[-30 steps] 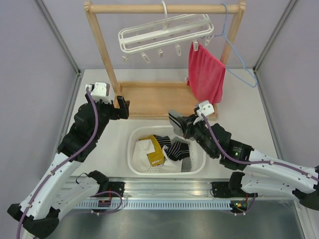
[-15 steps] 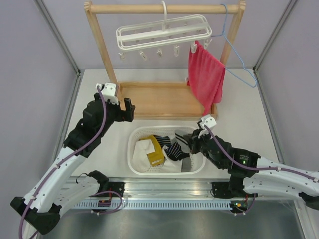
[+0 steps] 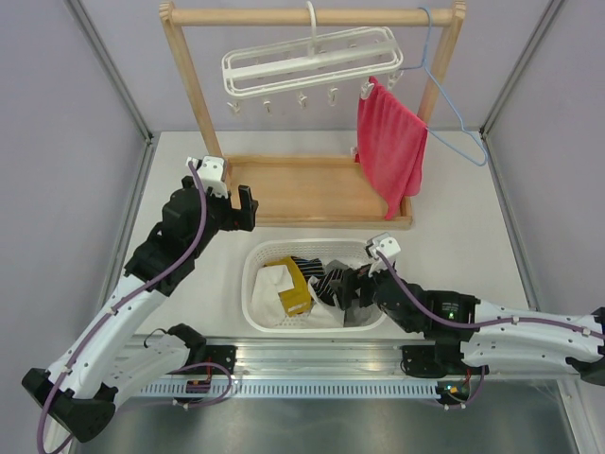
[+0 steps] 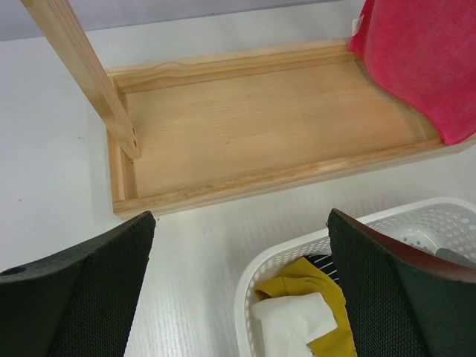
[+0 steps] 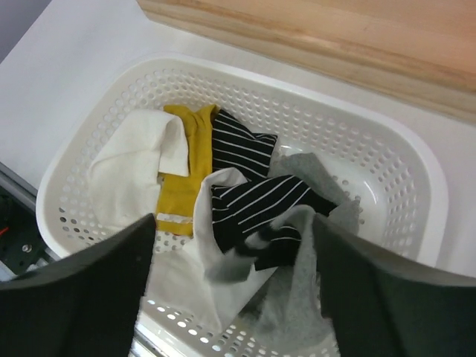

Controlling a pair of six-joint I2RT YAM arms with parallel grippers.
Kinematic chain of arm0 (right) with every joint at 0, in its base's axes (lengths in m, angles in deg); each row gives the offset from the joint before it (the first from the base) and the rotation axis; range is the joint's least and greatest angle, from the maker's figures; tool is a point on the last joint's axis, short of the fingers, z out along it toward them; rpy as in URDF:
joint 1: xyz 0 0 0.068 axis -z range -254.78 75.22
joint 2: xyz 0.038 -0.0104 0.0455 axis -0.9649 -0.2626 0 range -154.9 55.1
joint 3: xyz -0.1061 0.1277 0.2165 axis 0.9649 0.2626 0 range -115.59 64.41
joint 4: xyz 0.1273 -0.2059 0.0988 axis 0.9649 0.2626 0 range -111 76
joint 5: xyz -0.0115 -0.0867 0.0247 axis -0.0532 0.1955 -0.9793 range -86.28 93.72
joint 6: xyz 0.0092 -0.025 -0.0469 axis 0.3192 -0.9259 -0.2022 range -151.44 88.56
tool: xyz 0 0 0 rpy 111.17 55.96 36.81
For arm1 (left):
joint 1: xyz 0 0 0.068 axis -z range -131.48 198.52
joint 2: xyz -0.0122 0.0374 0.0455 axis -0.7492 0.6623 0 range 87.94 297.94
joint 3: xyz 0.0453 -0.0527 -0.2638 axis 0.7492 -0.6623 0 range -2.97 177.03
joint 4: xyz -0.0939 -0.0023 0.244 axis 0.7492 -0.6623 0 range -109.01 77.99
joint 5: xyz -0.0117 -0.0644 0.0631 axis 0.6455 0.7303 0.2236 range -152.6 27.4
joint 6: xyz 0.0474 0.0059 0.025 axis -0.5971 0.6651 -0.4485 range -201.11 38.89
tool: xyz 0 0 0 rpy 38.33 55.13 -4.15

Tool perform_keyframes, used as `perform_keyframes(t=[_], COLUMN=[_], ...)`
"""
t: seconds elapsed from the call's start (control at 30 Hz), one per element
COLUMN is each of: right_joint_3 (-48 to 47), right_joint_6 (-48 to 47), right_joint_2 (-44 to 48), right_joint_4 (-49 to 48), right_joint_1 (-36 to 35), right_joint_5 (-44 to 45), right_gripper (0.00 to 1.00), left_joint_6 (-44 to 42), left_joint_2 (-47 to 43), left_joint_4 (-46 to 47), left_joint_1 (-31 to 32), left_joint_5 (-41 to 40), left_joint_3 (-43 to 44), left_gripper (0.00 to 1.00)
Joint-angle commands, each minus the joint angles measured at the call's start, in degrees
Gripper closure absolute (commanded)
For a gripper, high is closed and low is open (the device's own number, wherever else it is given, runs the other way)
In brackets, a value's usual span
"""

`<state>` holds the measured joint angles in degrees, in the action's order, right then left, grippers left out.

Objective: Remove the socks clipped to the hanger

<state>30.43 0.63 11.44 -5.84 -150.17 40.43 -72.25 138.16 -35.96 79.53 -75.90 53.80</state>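
Note:
The white hanger [image 3: 312,64] hangs from the wooden rail, and its small clips dangle with nothing on them. The socks lie in the white basket [image 3: 312,245]: a white one [image 5: 134,171], a mustard one [image 5: 182,178], a black-and-white striped one [image 5: 253,201] and a grey one [image 5: 320,297]. My right gripper [image 5: 234,238] hovers low over the basket, jaws open, with the grey sock loose and blurred between them. My left gripper [image 4: 242,223] stands open and empty above the table, between the wooden tray [image 4: 260,126] and the basket rim [image 4: 297,249].
A red towel [image 3: 389,142] hangs from a thin blue wire hanger [image 3: 454,104], beside the white hanger's right end. The wooden rack's posts [image 3: 194,90] rise from the tray at the back. A metal rail [image 3: 312,364] runs along the near edge.
My right gripper came down into the basket and opened, letting the grey sock go. My left arm shifted slightly right towards the tray. The hanger swung a little.

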Motion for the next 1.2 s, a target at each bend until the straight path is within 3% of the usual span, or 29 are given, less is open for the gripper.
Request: perform_keyframes(t=[0.0,0.4,0.53,0.83,1.17], right_joint_3=[-0.47,-4.43,-7.59,-7.07,-6.01], right_joint_6=[1.84,0.54,-2.88,-12.56,-13.62], right_joint_2=[-1.95,-5.74,-7.57,-11.1,-6.44], right_joint_4=[0.83,3.3,2.34,-8.74,-10.15], right_joint_1=[-0.45,-1.07,2.26,26.33,66.41], right_joint_5=[2.49,8.9,10.06,-8.13,-33.44], right_gripper=[0.02,0.02,0.02,0.02,0.02], left_joint_6=[1.86,1.86,2.12,2.47,3.09], left_joint_2=[0.14,-1.08,-1.52,-1.88,-4.16], left_joint_4=[1.0,1.0,1.0,1.27,1.36], left_joint_1=[0.02,0.11,0.02,0.02,0.11], left_joint_5=[0.47,0.91,1.87,2.58,-0.32], left_joint_3=[-0.17,-0.26,-0.35,-0.08,-0.26], left_gripper=[0.0,0.0,0.0,0.0,0.0])
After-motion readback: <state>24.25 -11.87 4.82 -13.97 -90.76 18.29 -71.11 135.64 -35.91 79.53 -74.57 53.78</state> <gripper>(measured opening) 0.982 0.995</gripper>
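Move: The basket's middle is about 4 cm ahead of my right hand, 9 cm to its left and some 14 cm below. From that hand the black striped sock lies roughly 4 cm ahead and 6 cm left, and the yellow sock 2 cm ahead and 15 cm left, both about 14 cm down. The pink towel hangs about 25 cm ahead, 10 cm right and 8 cm higher. From my left hand the basket is 8 cm back, 19 cm right and 24 cm below. My right fingers, already parting, spread fully and let go of the last grey sock as the hand sinks about 3 cm over the basket's right part. Then I lift clear and, fingers wide open, sweep some 17 cm forward and 18 cm right, out over the basket's rim towards the pink towel's side of the rack, turning about 35 degrees clockwise. ##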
